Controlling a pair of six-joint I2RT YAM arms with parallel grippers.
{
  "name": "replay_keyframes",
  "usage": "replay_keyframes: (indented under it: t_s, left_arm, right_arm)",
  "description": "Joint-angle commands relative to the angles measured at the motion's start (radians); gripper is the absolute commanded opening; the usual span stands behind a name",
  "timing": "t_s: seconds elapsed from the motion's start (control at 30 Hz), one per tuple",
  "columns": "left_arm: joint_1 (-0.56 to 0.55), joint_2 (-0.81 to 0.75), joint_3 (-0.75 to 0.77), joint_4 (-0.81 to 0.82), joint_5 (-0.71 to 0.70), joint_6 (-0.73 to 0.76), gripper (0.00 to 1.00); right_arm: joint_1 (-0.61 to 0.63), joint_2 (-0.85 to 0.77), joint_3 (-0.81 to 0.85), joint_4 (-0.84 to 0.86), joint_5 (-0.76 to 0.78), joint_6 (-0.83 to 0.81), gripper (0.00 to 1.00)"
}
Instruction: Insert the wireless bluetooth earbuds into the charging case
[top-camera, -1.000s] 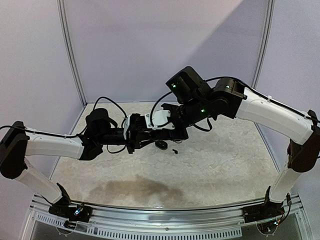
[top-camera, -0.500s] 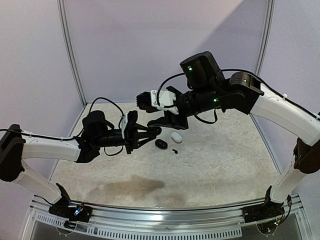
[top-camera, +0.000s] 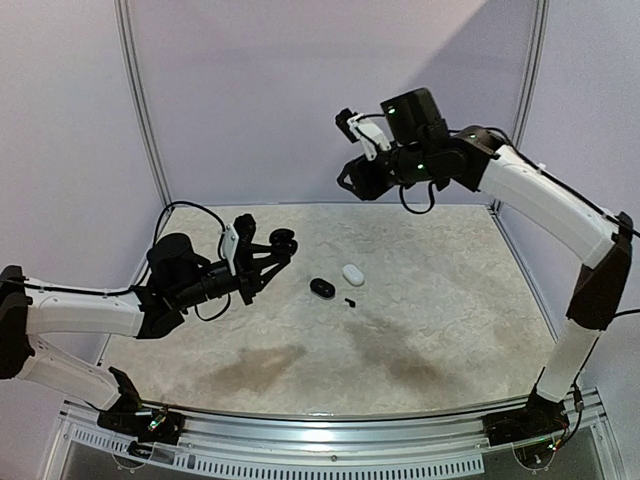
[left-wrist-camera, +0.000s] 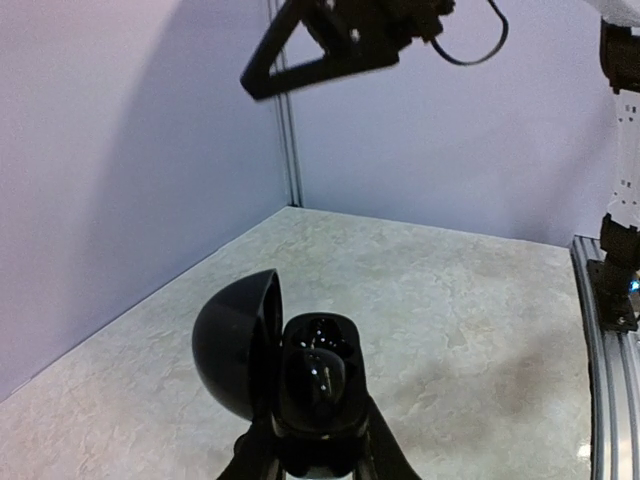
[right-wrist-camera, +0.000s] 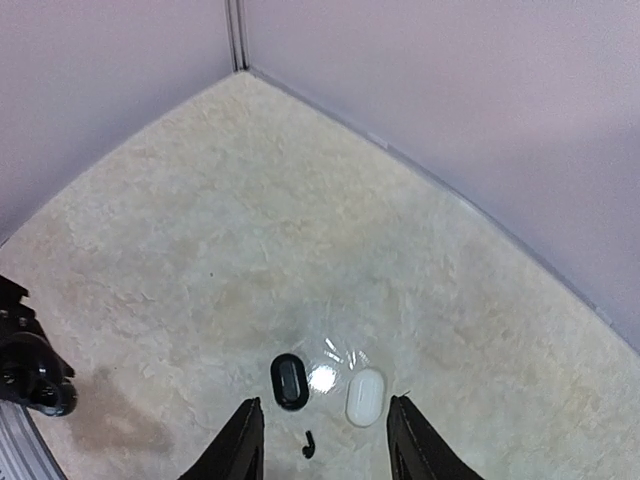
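My left gripper (left-wrist-camera: 318, 445) is shut on an open black charging case (left-wrist-camera: 318, 385), lid (left-wrist-camera: 232, 355) swung to the left. A glossy black bud (left-wrist-camera: 318, 375) seems to sit in its nearer well. In the top view the left gripper (top-camera: 272, 247) holds that case above the table's left-middle. My right gripper (top-camera: 349, 150) hangs high at the back, open and empty. In its wrist view the right gripper (right-wrist-camera: 322, 445) looks down on one loose black earbud (right-wrist-camera: 308, 444), which also shows in the top view as an earbud (top-camera: 350, 301) lying on the table.
A closed black case (top-camera: 321, 287) and a closed white case (top-camera: 353, 273) lie side by side mid-table, just behind the loose bud. The wrist view shows the same black case (right-wrist-camera: 289, 381) and white case (right-wrist-camera: 365, 396). Purple walls enclose the back and sides.
The two grippers were together over the table centre. The right arm has risen high toward the back; the left gripper has drawn back to the left with the case.
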Motion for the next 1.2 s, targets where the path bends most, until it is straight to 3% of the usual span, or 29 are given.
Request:
replay_keyframes:
  t_s: [0.0, 0.17, 0.4, 0.53, 0.73, 1.17]
  left_arm:
    - [0.011, -0.036, -0.052, -0.001, -0.123, -0.018, 0.00]
    - [0.012, -0.036, -0.122, 0.063, -0.091, 0.061, 0.00]
    - [0.012, -0.020, -0.142, 0.085, -0.005, 0.023, 0.00]
    - [0.010, -0.004, -0.148, 0.104, -0.058, 0.004, 0.00]
    - [-0.010, 0.017, -0.146, 0.138, -0.146, -0.018, 0.00]
    - [-0.029, 0.035, -0.123, 0.167, -0.141, -0.006, 0.00]
  right_arm:
    - [0.011, 0.133, 0.015, -0.143, 0.099, 0.204, 0.42]
    - [0.021, 0.217, 0.000, -0.112, -0.085, 0.196, 0.34]
    - [0.051, 0.092, -0.126, 0.073, -0.191, 0.108, 0.28]
    - [0.066, -0.030, -0.254, 0.235, -0.304, 0.102, 0.20]
    - [0.135, -0.059, -0.302, 0.381, -0.487, 0.070, 0.20]
    - [0.184, 0.094, -0.154, 0.285, -0.425, -0.033, 0.18]
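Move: The round black charging case, lid open, is already held at the left fingertips, practically at that hand's own point. From the right hand, empty and high beyond it, the case lies about 10 cm back, 11 cm to the left and some 9 cm lower. Far below the right hand, some 33 cm down on the table, the black pill case is 4 cm left and 1 cm ahead, the white case 3 cm right and 5 cm ahead, and the loose earbud 2 cm right and 3 cm back. Down first, fast and by about 15 cm, the empty right hand dips, then swings up again while sweeping back and left some 12 cm each way towards the open case, sinking a little at the end. It turns counter-clockwise by about 30 degrees and its fingers narrow to a small gap, stopping just above the case. The left hand keeps its grip and lowers the case slightly. ##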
